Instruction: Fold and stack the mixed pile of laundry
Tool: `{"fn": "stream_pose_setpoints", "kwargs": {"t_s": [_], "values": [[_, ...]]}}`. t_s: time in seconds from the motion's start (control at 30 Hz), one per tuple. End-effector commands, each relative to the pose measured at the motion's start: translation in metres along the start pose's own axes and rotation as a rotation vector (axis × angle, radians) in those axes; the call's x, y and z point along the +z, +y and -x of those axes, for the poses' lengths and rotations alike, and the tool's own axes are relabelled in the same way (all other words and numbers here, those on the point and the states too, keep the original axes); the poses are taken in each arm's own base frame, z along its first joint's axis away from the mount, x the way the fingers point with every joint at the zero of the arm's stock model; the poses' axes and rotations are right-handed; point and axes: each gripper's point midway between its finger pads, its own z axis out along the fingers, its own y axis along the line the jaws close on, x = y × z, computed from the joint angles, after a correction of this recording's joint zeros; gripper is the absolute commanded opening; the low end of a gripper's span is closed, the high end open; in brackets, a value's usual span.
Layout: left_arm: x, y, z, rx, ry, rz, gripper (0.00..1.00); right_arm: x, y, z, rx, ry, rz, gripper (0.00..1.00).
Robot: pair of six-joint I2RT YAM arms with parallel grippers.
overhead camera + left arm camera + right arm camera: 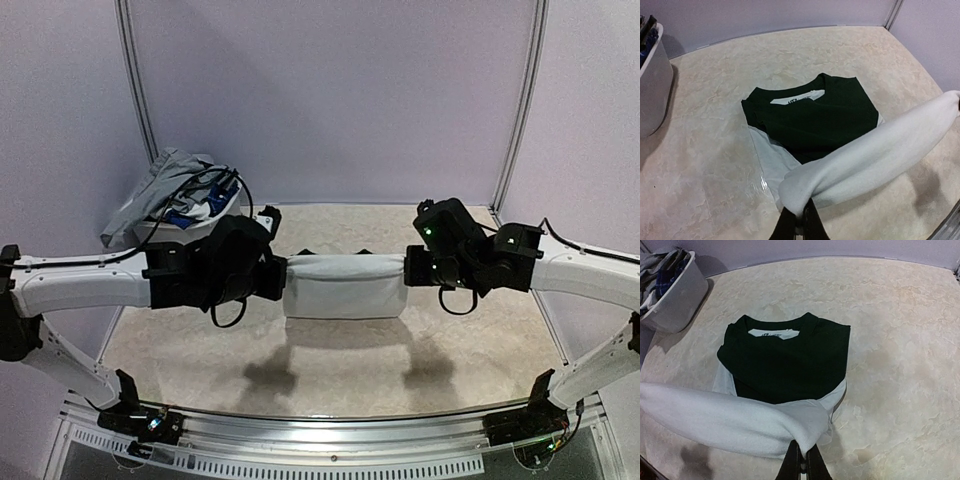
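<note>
The white lower part of a T-shirt hangs stretched in the air between both arms. My left gripper (pixel 282 278) is shut on its left end (pixel 799 192); only the dark fingertips (pixel 816 226) show in the left wrist view. My right gripper (pixel 409 268) is shut on the right end (pixel 812 427). Under the held part, the top of the same T-shirt (pixel 810 117) lies on the table, dark green with white edges and its collar on the far side (pixel 790 360). More of the mixed laundry pile (pixel 175 190), grey and blue plaid, sits heaped in the basket.
The white plastic basket (pixel 160 228) stands at the back left corner (pixel 682 297) (pixel 652 85). Pale walls with metal posts (pixel 135 80) close the back and sides. The marbled table (pixel 480 345) ends at a metal rail along the near edge.
</note>
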Motion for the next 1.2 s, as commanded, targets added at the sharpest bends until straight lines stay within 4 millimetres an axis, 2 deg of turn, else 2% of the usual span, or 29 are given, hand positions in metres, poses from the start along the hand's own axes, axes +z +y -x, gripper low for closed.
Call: {"fn": "stream_pose_setpoints", "kwargs": {"t_s": [0.0, 0.23, 0.4, 0.57, 0.8, 0.93, 1.17], "values": [[0.017, 0.011, 0.021, 0.004, -0.009, 0.042, 0.0, 0.012, -0.01, 0.031, -0.013, -0.032, -0.04, 0.0], [0.046, 0.023, 0.05, -0.015, 0.001, 0.06, 0.0, 0.039, -0.009, 0.068, -0.017, -0.028, -0.05, 0.0], [0.073, 0.036, 0.061, -0.037, 0.029, 0.072, 0.0, 0.07, -0.021, 0.089, -0.002, -0.005, -0.074, 0.0], [0.101, 0.048, 0.069, -0.062, 0.061, 0.065, 0.0, 0.105, -0.026, 0.099, 0.014, 0.039, -0.056, 0.0], [0.143, 0.062, 0.061, -0.09, 0.127, 0.058, 0.0, 0.154, -0.03, 0.098, 0.024, 0.104, -0.048, 0.0], [0.165, 0.069, 0.05, -0.105, 0.169, 0.054, 0.0, 0.181, -0.036, 0.09, 0.031, 0.15, -0.053, 0.0], [0.195, 0.079, 0.034, -0.136, 0.226, 0.054, 0.0, 0.214, -0.046, 0.081, 0.047, 0.199, -0.06, 0.0]]}}
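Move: Each hand pinches one end of the shirt's raised white hem, hands some 25 cm apart. The green collar it goes to lies about 27 cm ahead of the left hand and 11 cm to its right; from the right hand about 26 cm ahead and 14 cm left; some 19 cm below both. The shirt's near fold is roughly 8 cm ahead of the left hand, 11 cm right. The laundry basket sits about 28 cm ahead and 26 cm left of the left hand, 13 cm lower. Forward together, both hands carry the pinched hem some 20 cm over the shirt towards its green collar, nearly level with a slight rise at first, then sinking about 9 cm while still advancing. The fingers tip down some 10 degrees and keep their hold, with the hem stretched between them. ##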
